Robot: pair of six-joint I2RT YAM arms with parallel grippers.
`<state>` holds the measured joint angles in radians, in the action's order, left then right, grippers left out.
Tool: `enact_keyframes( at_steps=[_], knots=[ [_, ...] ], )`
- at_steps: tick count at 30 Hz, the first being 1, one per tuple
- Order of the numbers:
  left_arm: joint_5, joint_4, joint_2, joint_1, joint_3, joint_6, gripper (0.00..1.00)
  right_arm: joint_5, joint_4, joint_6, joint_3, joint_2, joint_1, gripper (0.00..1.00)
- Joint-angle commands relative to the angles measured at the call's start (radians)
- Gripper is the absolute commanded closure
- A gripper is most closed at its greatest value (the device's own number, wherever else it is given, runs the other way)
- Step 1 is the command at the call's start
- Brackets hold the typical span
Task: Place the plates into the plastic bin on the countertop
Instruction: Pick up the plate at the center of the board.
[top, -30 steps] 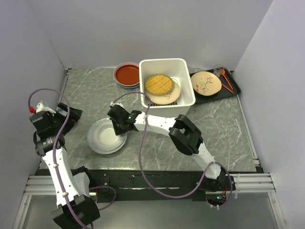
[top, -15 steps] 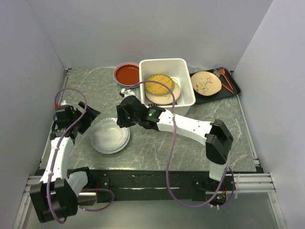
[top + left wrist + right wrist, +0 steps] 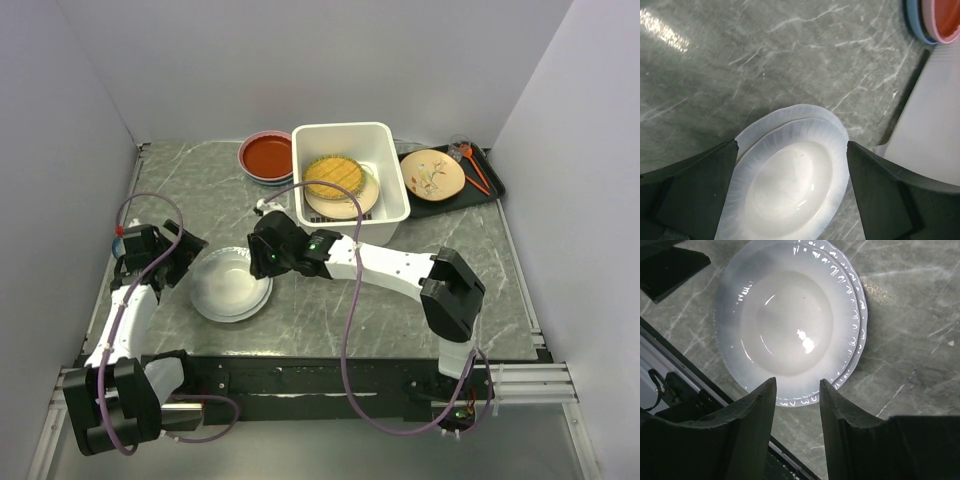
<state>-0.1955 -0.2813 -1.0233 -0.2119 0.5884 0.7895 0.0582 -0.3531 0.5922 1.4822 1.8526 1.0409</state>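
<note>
Two stacked white plates [image 3: 230,290] lie on the countertop [image 3: 480,270], front left. My left gripper [image 3: 192,262] is at their left rim, jaws wide open, above the stack [image 3: 790,185]. My right gripper [image 3: 258,268] hovers over their right rim, open with nothing between its fingers [image 3: 755,420]; the plates [image 3: 790,320] lie beneath it. The plastic bin [image 3: 395,160] at the back holds a yellow lattice plate [image 3: 333,175] on a cream plate [image 3: 350,207]. A red plate [image 3: 267,155] tops a small stack left of the bin. A cream branch plate [image 3: 432,173] rests on a black tray [image 3: 492,188].
Orange utensils [image 3: 470,160] lie on the tray at the back right. Grey walls close in on three sides. The black table edge [image 3: 670,390] runs close in front of the white plates. The bin's wall [image 3: 935,135] stands just right of them.
My left arm has swung in from the left edge to the white plates. My right gripper has gone from shut to open and shifted slightly over the plates' right rim.
</note>
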Motion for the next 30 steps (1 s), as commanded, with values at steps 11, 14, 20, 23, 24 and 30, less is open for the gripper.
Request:
enact_keyframes(
  at_steps=[11,14,20,23,24,30],
  knots=[
    [0.025,0.027,0.098,0.034,-0.110,0.037,0.07,-0.097,0.091,0.004,-0.069,0.005,-0.084,0.52],
    [0.028,0.013,0.095,0.051,-0.108,0.036,0.06,-0.107,0.108,0.015,-0.100,-0.009,-0.096,0.52],
    [0.025,0.045,0.049,0.092,-0.148,0.051,0.06,-0.132,0.143,0.035,-0.155,-0.029,-0.102,0.51],
    [0.016,0.062,0.052,0.103,-0.171,0.059,0.06,-0.152,0.166,0.049,-0.181,-0.035,-0.102,0.51],
    [0.010,0.065,0.052,0.106,-0.174,0.059,0.06,-0.159,0.180,0.049,-0.187,-0.036,-0.101,0.50],
    [-0.008,0.085,0.069,0.120,-0.199,0.066,0.07,-0.196,0.224,0.084,-0.224,-0.027,-0.101,0.49]
  ],
)
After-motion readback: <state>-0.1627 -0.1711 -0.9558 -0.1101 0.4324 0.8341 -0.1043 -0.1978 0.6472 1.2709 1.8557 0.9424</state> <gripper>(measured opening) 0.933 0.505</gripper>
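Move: From the left hand, the centre of the upper white plate lies about 7 cm right, 4 cm back and 7 cm below; the blue bowl is some 15 cm left and 4 cm ahead. From the right hand, that plate is around 7 cm left, 4 cm back and 10 cm down. The plastic bin is roughly 21 cm right and 19 cm ahead of the right hand, the red dishes about 25 cm ahead and 2 cm right. The left hand's near finger seems to come against the stack's left rim, the gripper wide open: it sinks about 3 cm while easing back, then shifts some 3 cm to the right. The right hand, half open, drops about 6 cm beside the right rim and goes 3 cm right, swinging forward and back on the way, its fingers tipping down about 10 degrees. ##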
